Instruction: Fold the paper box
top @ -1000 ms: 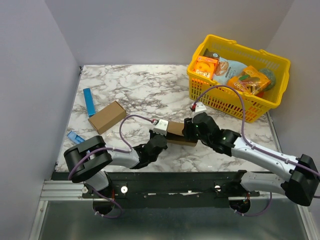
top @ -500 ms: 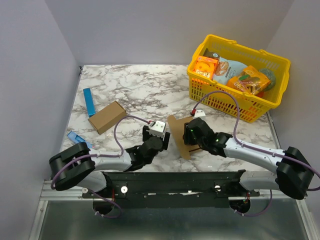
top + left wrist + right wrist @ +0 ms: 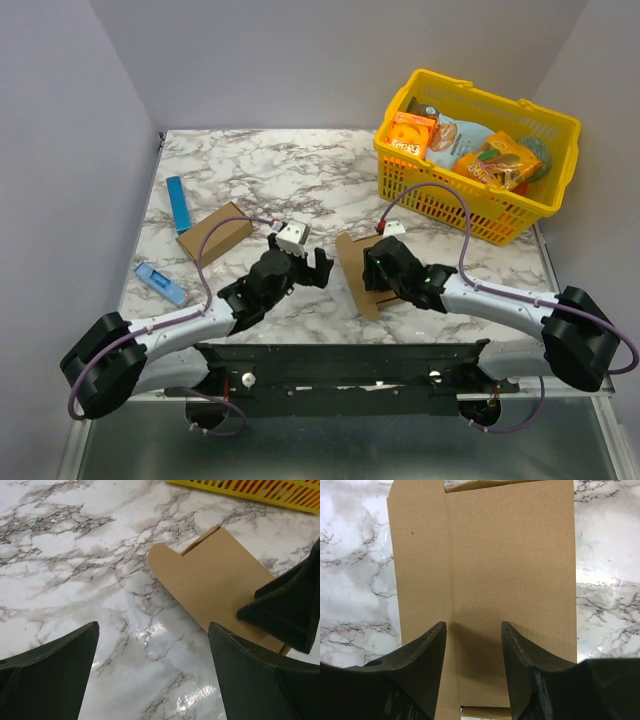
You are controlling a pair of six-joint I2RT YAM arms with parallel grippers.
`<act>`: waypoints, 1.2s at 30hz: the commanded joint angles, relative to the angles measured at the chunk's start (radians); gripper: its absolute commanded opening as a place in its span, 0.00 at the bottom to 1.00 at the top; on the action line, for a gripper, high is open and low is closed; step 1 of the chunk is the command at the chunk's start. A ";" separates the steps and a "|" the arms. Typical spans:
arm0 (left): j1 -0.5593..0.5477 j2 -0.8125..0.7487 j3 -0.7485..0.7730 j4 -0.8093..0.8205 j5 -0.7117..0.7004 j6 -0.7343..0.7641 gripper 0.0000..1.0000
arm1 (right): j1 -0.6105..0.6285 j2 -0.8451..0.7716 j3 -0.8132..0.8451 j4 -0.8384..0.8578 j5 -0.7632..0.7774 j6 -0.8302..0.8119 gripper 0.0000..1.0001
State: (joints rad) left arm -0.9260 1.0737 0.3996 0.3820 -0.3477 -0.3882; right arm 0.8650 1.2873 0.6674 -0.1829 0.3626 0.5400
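Observation:
The paper box point(image 3: 354, 268) stands as a brown cardboard carton on the marble, its lid down, a rounded flap toward the left arm. In the left wrist view the paper box point(image 3: 220, 580) sits ahead and to the right. My left gripper point(image 3: 312, 262) point(image 3: 152, 625) hovers left of the box, open, with only marble between its fingers. My right gripper point(image 3: 373, 272) point(image 3: 473, 624) rests over the lid's right part, its jaws apart and both tips down on the paper box point(image 3: 485, 545), gripping nothing. One right finger point(image 3: 290, 605) shows on the lid in the left wrist view.
A second small brown carton point(image 3: 213, 233) lies at the left, with a blue stick point(image 3: 178, 203) behind it and a blue packet point(image 3: 159, 283) near the front edge. The yellow basket point(image 3: 560, 115) of orange snack boxes point(image 3: 410, 135) stands at the back right.
My left gripper has opened, let go of the cardboard and drawn back to the left. The box's raised lid has come down over the box under the right gripper.

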 commanded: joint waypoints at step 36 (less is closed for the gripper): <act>0.197 0.589 0.222 0.218 0.541 -0.252 0.49 | -0.124 0.257 0.328 -0.366 -0.040 -0.210 1.00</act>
State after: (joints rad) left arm -0.7322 1.6157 0.5838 0.5568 0.1532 -0.6304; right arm 0.7395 1.4979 0.9760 -0.5220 0.3382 0.3462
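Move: The paper box's protruding lid flap lies about 8 cm to the right of the left hand and roughly 2 cm farther forward, some 8 cm below. The paper box itself sits directly beneath the right hand, its middle only about 1 cm ahead, 2 cm to the right and 3 cm lower; from that hand the flap is about 4 cm left and 1 cm ahead. The yellow basket stands some 19 cm ahead and 18 cm right of the right hand. Down and to the right, after a short forward swing, the left hand comes in beside the paper box's flap, ending about 8 cm lower and 6 cm farther right, fingertips tipping down some 20 degrees and fingers closing to half. Meanwhile the right hand spreads its fingers fully, lifts off the lid by about 6 cm, shifts forward and right, and sinks back to straddle the lid, rolling and tipping downward. ##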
